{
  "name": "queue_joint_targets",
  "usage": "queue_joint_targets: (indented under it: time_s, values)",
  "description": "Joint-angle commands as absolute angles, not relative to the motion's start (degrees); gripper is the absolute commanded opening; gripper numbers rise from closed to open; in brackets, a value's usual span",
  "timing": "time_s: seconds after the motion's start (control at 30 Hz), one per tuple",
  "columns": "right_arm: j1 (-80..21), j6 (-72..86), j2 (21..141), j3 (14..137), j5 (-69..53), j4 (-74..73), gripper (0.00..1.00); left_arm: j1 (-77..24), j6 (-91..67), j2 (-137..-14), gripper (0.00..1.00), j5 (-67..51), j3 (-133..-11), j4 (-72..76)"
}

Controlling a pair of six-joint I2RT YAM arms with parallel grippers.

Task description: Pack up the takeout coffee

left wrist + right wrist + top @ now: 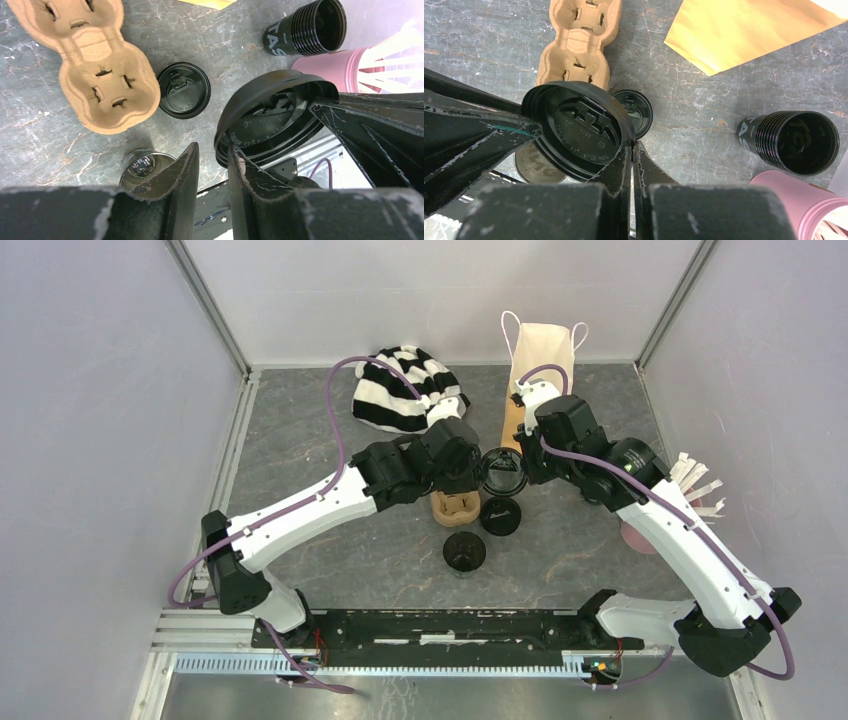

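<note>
A black lid (502, 472) hangs in the air between both grippers, above the table. My right gripper (633, 146) is shut on the rim of this lid (576, 127). My left gripper (214, 150) is nearly shut, with the opposite rim of the lid (272, 117) in the gap, against one finger (242, 170). A second black lid (184, 90) lies flat on the table beside the brown cardboard carrier (95, 75). A stack of black cups stands upright, its mouth open. Another cup (465, 552) stands upright below the held lid.
A brown paper bag (530, 365) lies at the back. A black-and-white striped hat (405, 390) sits at the back left. A pink cup with white sticks (690, 495) stands at the right, next to the stacked cups. Walls enclose the table.
</note>
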State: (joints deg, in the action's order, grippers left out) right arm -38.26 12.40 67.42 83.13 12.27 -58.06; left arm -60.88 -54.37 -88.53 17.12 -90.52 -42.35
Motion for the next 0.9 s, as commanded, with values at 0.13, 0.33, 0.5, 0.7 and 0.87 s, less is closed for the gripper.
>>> queue_joint_targets:
  time_s: [0.13,0.33,0.5,0.7,0.87]
  values:
    - [-38.4,13.4,67.2,85.3,12.0,-58.0,0.0,-60.8,-52.3,-90.2,0.28,20.7,-95.3,-43.7]
    - [-38.4,13.5,66.9,85.5,11.2,-57.6,0.0,-60.2,-52.7,-90.4,0.24,19.6,-95.2,-43.5]
    - [-38.4,13.6,66.8,85.7,10.7,-57.5,0.0,-60.1,-52.4,-90.8,0.16,19.3,-95.4,-43.3]
    - [-38.4,13.9,66.6,87.5,9.7,-58.1,0.08,-59.3,-51.7,-89.8,0.02,18.2,-94.8,-42.4]
    - [-38.4,13.2,66.5,93.5,0.9,-56.0,0.59,-51.6,-52.2,-82.4,0.02,2.1,-85.1,-32.4]
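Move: Between the two hands hangs the black lid, held up by the right fingers at its right rim: its middle is about 4 cm right of the left hand and 4 cm left of the right, roughly level with both. Below the left hand, a loose lid lies some 18 cm down, 5 right and 2 back; the clear cup stands 12 cm back, 2 left and 13 down; the cup carrier 5 ahead, 6 left and 16 down. Closing from about a third open to shut, the left fingers, already astride the lid's left rim, pinch it while creeping some 1.5 cm forward. The right hand stays put with its grip on the opposite rim until the left has shut, then spreads its fingers to about half open, lets the rim go and starts up about 2 cm, drifting slightly left. ##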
